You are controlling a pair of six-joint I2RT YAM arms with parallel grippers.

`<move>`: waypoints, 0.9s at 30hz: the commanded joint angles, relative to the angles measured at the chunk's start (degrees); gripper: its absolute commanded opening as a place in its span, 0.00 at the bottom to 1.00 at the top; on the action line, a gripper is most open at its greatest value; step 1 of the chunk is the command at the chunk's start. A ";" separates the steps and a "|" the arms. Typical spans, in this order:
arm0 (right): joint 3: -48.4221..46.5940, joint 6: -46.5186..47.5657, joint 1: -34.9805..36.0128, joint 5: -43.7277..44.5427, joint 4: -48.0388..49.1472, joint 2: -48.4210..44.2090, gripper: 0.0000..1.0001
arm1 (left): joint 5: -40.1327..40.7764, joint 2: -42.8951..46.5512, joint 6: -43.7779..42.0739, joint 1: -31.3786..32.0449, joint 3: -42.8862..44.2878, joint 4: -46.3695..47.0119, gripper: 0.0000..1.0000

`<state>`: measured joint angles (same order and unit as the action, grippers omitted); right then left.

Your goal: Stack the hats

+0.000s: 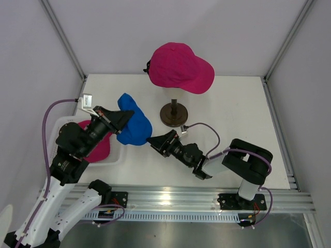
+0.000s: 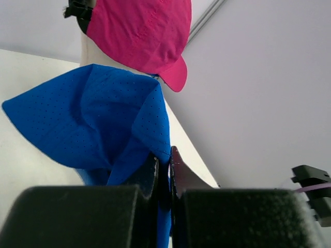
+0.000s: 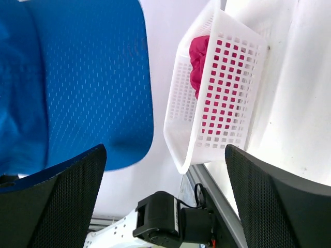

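A blue hat [image 1: 133,125] hangs above the table, pinched at its edge by my left gripper [image 1: 119,120], which is shut on the fabric [image 2: 164,164]. In the left wrist view the blue hat [image 2: 93,119] droops in folds in front of a magenta hat [image 2: 139,33]. That magenta hat [image 1: 180,67] sits on the mannequin head at the back. My right gripper [image 1: 154,142] stands open just right of the blue hat's lower edge, with nothing between its fingers [image 3: 163,155]. The blue hat [image 3: 77,77] fills the upper left of the right wrist view. Another magenta hat [image 1: 97,147] lies in the basket.
The white basket [image 1: 118,161] sits at the table's left, under my left arm, and shows as a perforated wall [image 3: 217,103] in the right wrist view. The mannequin's dark round stand [image 1: 174,114] is just behind my right gripper. White enclosure walls close in the table.
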<state>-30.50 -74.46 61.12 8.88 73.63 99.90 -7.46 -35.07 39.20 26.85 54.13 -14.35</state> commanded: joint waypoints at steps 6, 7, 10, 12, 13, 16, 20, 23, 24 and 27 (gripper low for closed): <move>-6.32 0.01 0.40 1.31 15.76 2.67 1.00 | -5.89 -0.09 6.14 -1.27 -2.36 4.86 0.01; -6.93 0.36 0.23 1.31 15.76 2.76 0.99 | -6.07 0.00 6.24 -1.54 -2.62 4.94 0.01; -7.29 0.72 -0.48 0.87 15.94 2.93 1.00 | -6.33 0.18 6.24 -1.89 -2.54 4.51 0.01; -7.55 0.28 -1.18 -0.01 16.11 2.94 0.99 | -6.51 0.35 6.85 -2.59 -3.23 4.24 0.01; -7.64 0.01 -1.36 -0.36 16.11 2.93 0.99 | -7.64 0.53 7.29 -3.81 -4.11 4.50 0.01; -8.61 -0.60 -1.88 -2.64 16.11 2.50 0.99 | -8.62 0.79 8.44 -4.88 -6.04 5.30 0.01; -8.26 -0.52 -1.80 -3.35 16.20 1.00 0.98 | -8.27 0.79 8.09 -4.97 -7.89 4.42 0.01; -6.68 0.27 -1.88 -2.74 16.11 -1.45 0.90 | -6.78 1.23 6.77 -5.05 -8.60 2.84 0.01; -5.72 0.97 -1.88 -2.73 16.11 -2.76 0.82 | -6.34 1.41 5.72 -5.40 -8.60 2.05 0.01; -4.31 2.12 -1.80 -2.56 16.11 -4.88 0.62 | -4.32 1.93 3.26 -6.63 -8.60 0.12 0.01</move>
<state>-35.55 -74.19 59.22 5.96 73.78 99.33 -13.54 -34.09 45.17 21.71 45.74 -12.78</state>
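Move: Just above and to the left of the open right hand hangs the blue hat, its middle roughly 6 cm left, 2 cm ahead and 8 cm up. The pink hat on the head stands some 23 cm ahead of that hand, 13 cm to its right and 22 cm higher; the basket's middle is about 30 cm left, 6 cm ahead and 13 cm down. From the left hand, which holds the blue hat, the right gripper is about 7 cm right, level fore and aft, 20 cm below. Lowering the blue hat to the right hand, the left hand keeps its shut grip and sinks about 5 cm, fingers tipping down some 10 degrees. The right hand rises about 4 cm to meet the hat's free rounded edge, edging forward and left before easing slightly back; then its wide-open fingers start closing around that edge, reaching about two thirds open. ##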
